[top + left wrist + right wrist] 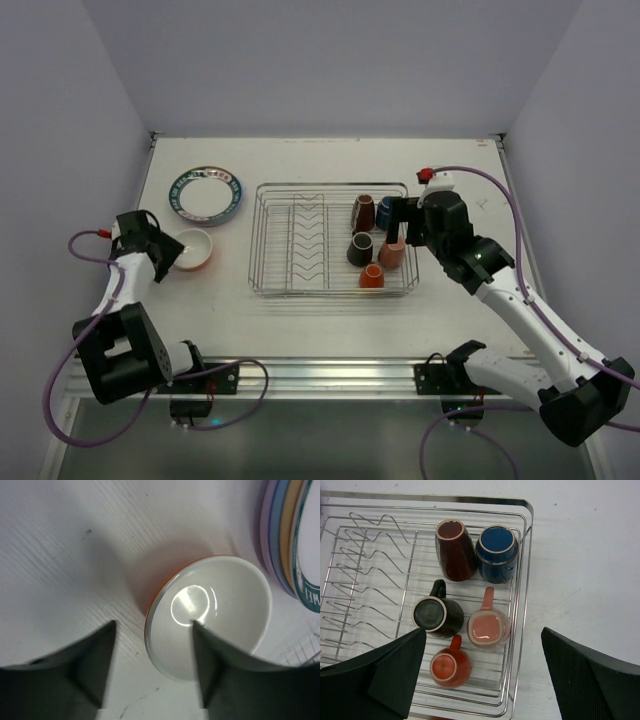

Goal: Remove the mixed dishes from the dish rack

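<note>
The orange bowl (193,250), white inside (215,610), stands on the table left of the dish rack (300,245). My left gripper (165,256) (154,623) is open astride the bowl's near rim, one finger over the inside and one outside, touching neither side. Stacked plates (205,195) (287,540) lie beyond the bowl. In the rack's right end (370,565) are several mugs: maroon (455,550), blue (497,552), black (436,614), pink (489,627) and orange (451,666). My right gripper (398,228) (483,630) hangs wide open above them, holding nothing.
The rack's zigzag dividers (305,240) hold no plates. The rack's right wall (522,605) runs close beside the pink mug. Side walls (90,150) close in the white table, and an aluminium rail (320,372) runs along its near edge.
</note>
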Available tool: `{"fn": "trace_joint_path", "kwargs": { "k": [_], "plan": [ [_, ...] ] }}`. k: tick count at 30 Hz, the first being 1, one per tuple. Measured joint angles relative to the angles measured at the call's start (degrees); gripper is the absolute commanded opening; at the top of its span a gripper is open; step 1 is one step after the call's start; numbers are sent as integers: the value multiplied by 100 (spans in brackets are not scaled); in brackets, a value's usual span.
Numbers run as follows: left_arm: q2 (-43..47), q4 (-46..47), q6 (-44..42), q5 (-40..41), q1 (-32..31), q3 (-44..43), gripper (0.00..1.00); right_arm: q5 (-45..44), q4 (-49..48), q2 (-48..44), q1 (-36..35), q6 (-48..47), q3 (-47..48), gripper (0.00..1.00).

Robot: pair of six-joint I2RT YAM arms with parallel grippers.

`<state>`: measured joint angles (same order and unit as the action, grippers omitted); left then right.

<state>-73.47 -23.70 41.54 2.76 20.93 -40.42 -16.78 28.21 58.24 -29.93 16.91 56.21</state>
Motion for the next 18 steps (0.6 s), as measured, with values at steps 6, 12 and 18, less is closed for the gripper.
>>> {"fn": "trace_joint_path", "kwargs": {
  "k": [6,12,18],
  "plan": [
    [756,-350,-92,269,0,-284,100,55,-52,114,0,-9,-22,99],
    [1561,-562,-874,20,-256,-942,100,444,-365,87,0,-46,-249,99],
    [2085,-619,-1421,219,-2516,-1464,100,734,-413,334,-20,173,-57,99]
  ]
}}
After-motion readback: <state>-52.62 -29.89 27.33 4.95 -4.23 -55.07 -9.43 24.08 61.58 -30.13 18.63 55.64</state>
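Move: The white-lined bowl already stands on the table, its near-left rim between the left fingers and its middle about 5 cm right, 3 ahead and 3 below. The plate stack is some 18 cm ahead and 9 right of the left hand, the rack's left side roughly 21 right and 6 ahead. From the right hand, 17 cm lower, the black mug lies about 11 left and 2 ahead, the orange mug 8 left and 4 back, the pink mug 3 left and 1 ahead. Finish opening the left gripper wide and lift it clear of the bowl's rim, up about 19 cm; once well above, swing it some 11 cm right towards the rack, turning clockwise and tipping the fingers up towards level. Meanwhile ease the open right gripper about 3 cm left over the mugs, turning slightly counter-clockwise. ##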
